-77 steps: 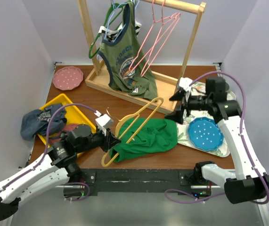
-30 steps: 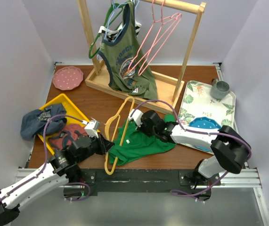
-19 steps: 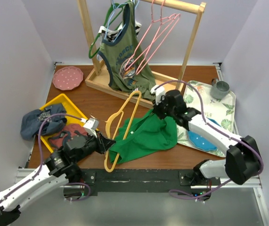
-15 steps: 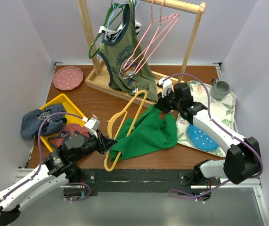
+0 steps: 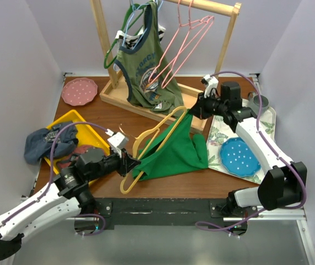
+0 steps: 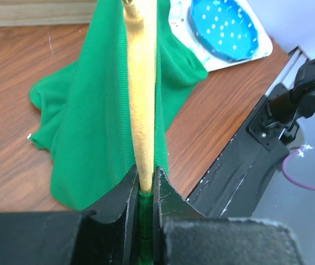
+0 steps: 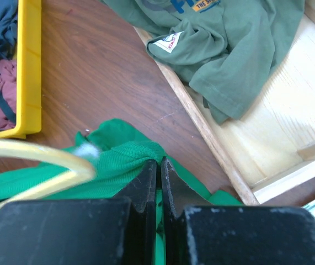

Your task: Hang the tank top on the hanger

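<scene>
The bright green tank top (image 5: 175, 152) is stretched taut between my two grippers, slanting up from front left to back right. The yellow-orange hanger (image 5: 156, 128) lies tilted along it, one arm inside the fabric. My left gripper (image 5: 135, 164) is shut on the hanger's bar (image 6: 142, 99), with green cloth (image 6: 85, 127) pinched under it in the jaws (image 6: 145, 178). My right gripper (image 5: 192, 112) is shut on the tank top's upper edge (image 7: 125, 157), held off the table near the rack's base. In the right wrist view its jaws (image 7: 159, 163) meet, and the hanger (image 7: 36, 165) shows blurred at left.
A wooden rack (image 5: 163, 105) stands behind, with an olive printed top (image 5: 143, 72), pink hangers (image 5: 182, 38) and a dark green hanger (image 5: 112, 52). A yellow tray (image 5: 71, 117) with clothes is on the left and a pink plate (image 5: 79, 91) behind it. A floral tray (image 5: 263, 131) holds a blue plate (image 5: 240, 156) and grey cup (image 5: 258, 102).
My right gripper has carried the tank top's edge up and back to the right, toward the rack, pulling the cloth taut along the hanger. The left gripper has kept its hold on the hanger.
</scene>
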Robot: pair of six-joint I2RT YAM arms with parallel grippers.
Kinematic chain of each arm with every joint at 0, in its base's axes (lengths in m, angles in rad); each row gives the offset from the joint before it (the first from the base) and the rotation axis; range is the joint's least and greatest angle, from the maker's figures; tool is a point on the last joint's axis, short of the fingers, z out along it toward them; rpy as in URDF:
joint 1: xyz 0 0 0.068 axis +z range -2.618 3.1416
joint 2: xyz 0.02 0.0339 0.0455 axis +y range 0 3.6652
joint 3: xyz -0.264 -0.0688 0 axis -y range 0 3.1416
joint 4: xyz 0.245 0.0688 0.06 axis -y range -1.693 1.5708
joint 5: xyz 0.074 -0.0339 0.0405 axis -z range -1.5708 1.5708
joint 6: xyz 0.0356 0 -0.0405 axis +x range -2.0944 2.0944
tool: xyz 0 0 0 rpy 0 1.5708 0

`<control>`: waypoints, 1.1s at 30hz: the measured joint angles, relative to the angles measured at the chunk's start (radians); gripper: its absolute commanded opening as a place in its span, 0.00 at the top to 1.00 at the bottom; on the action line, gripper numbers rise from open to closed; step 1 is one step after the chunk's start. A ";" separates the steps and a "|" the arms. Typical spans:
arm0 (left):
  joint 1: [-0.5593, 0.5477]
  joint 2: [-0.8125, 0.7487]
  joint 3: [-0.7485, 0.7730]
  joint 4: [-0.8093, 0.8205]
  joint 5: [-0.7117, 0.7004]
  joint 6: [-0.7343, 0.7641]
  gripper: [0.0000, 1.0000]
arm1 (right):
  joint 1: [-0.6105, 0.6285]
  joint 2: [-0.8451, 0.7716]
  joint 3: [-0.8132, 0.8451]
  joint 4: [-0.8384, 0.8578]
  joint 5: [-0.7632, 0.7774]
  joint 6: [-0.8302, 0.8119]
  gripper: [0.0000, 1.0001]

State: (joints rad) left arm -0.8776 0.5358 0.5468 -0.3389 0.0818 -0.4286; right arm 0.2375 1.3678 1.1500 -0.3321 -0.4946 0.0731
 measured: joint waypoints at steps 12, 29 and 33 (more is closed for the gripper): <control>0.000 0.154 0.097 -0.032 -0.023 0.066 1.00 | -0.042 -0.001 0.051 -0.049 -0.026 0.009 1.00; 0.000 0.383 0.309 -0.129 -0.047 0.208 1.00 | -0.103 -0.021 0.137 -0.177 -0.016 -0.109 1.00; 0.000 0.415 0.346 -0.165 -0.061 0.237 1.00 | -0.107 -0.021 0.162 -0.208 -0.015 -0.154 1.00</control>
State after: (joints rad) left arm -0.8776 0.9504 0.8925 -0.5041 0.0208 -0.1917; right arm 0.1307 1.3472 1.3121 -0.5404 -0.5098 -0.0814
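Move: The yellow hanger and the near part of the green tank top are in the left hand; the garment's shoulder edge lies about 21 cm ahead, 25 cm right and 3 cm higher. That edge is pinched in the right hand, and the hanger's free tip stands some 3 cm left of this hand and 3 cm above. From there the rack's front corner is 5 cm right, 6 cm back, 19 cm down; the hanging shirt's hem is 9 cm left, 4 cm forward, 17 cm down. The hanger's free tip is brought down towards the tank top's shoulder edge as the left hand, still gripping both, goes about 4.5 cm forward and 2 cm right, rolling nearly 20 degrees so its fingers tip downward. The right hand keeps its pinch on the edge and draws it roughly 4.5 cm right and 4 cm up, holding the opening out over the tip. ##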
